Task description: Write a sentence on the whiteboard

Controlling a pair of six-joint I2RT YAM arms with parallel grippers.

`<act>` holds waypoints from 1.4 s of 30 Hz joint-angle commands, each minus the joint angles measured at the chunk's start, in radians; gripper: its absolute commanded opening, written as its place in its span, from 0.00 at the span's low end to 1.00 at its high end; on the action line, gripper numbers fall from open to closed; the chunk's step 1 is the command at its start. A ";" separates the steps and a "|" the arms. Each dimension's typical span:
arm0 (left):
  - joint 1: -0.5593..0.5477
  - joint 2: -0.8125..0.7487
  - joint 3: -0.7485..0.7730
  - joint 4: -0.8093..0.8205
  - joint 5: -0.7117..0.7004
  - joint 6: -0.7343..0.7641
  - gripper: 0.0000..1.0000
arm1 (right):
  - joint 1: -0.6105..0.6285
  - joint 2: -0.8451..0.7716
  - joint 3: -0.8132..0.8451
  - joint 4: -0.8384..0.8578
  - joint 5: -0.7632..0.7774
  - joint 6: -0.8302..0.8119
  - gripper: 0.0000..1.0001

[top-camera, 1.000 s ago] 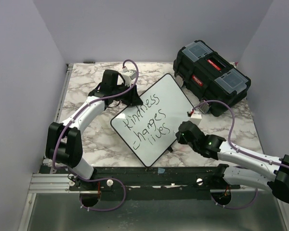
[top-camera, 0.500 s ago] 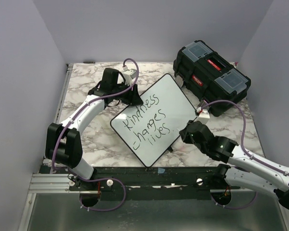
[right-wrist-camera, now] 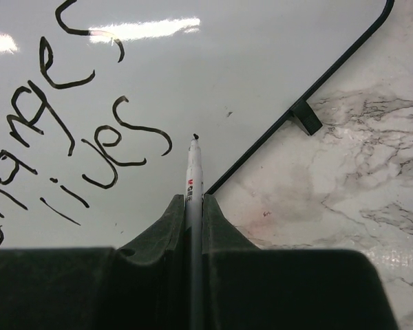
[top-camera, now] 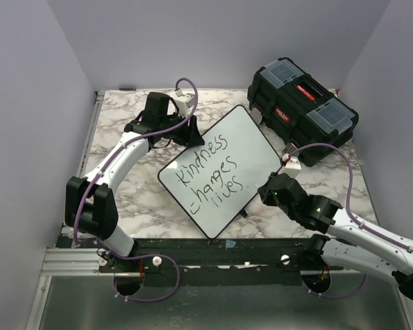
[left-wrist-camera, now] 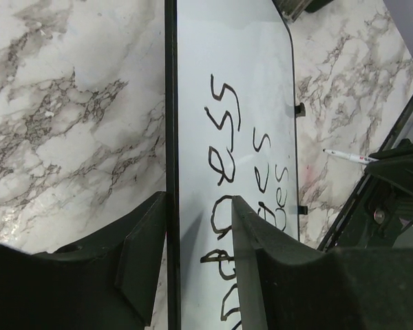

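Observation:
The whiteboard (top-camera: 242,141) lies turned like a diamond on the marble table, and the sentence (top-camera: 210,172) "kindness changes lives" runs across it in three slanted black lines. At the board's far left edge my left gripper (top-camera: 191,136) stands open. Its fingertips (left-wrist-camera: 198,199) straddle the black frame, one finger outside it and one over the lettering (left-wrist-camera: 227,137). At the board's near right edge, my right gripper (right-wrist-camera: 193,199) is shut on a white marker (right-wrist-camera: 193,180). The marker's black tip hovers just right of "lives" (right-wrist-camera: 117,148), over the white surface (right-wrist-camera: 227,62).
A black plastic toolbox (top-camera: 301,110) with a red label sits at the back right, close to the board's far corner. Marble tabletop (top-camera: 124,199) lies left of the board. Grey walls close in the sides. The arm bases are on the dark rail at the near edge.
My right arm has risen a little, still holding the marker. The left gripper's jaws have spread apart at the board's edge.

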 commanded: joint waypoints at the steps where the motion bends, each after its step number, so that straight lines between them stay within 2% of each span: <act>1: 0.005 -0.022 0.098 -0.035 -0.015 0.017 0.43 | 0.001 -0.012 0.026 -0.035 0.026 -0.015 0.01; 8: 0.061 -0.050 0.144 -0.122 -0.061 0.039 0.43 | 0.001 -0.002 0.073 -0.057 0.046 -0.048 0.01; 13: 0.132 -0.106 0.029 -0.102 -0.092 0.027 0.43 | 0.000 -0.015 0.107 -0.073 0.052 -0.068 0.01; 18: 0.165 -0.129 -0.038 -0.135 -0.186 0.044 0.43 | 0.000 -0.026 0.123 -0.087 0.052 -0.074 0.01; 29: 0.135 -0.158 -0.161 -0.076 -0.217 0.007 0.43 | 0.000 -0.080 0.123 -0.111 0.040 -0.074 0.01; 32: 0.116 -0.155 -0.177 -0.049 -0.189 -0.010 0.43 | 0.000 -0.089 0.125 -0.120 0.047 -0.075 0.01; 42: 0.032 -0.116 -0.163 -0.014 -0.198 -0.052 0.43 | 0.001 -0.129 0.130 -0.145 0.054 -0.076 0.01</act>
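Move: The whiteboard's middle lies about 8 cm right of the left hand, 9 cm back and 8 cm below; "kindness" is straight back from that hand, roughly 4 cm, and some 4 cm down. From the right hand, holding the marker clear of the board, the board's middle is about 13 cm left, 9 cm ahead and 6 cm down. "lives" is 12 cm left of it, 3 cm ahead and 7 cm down; the full stop is 7 cm ahead, 3 cm left and 8 cm down. Heading off the whiteboard's upper-left edge, the left hand, already open, rises about 4.5 cm, swings 9 cm left and sinks outside that edge, turning some 15 degrees counter-clockwise, then comes back right about 3 cm towards the board, fingers still open. Meanwhile the right hand keeps the marker pinched and lifts it about 5 cm farther from the full stop, drifting slightly right. ##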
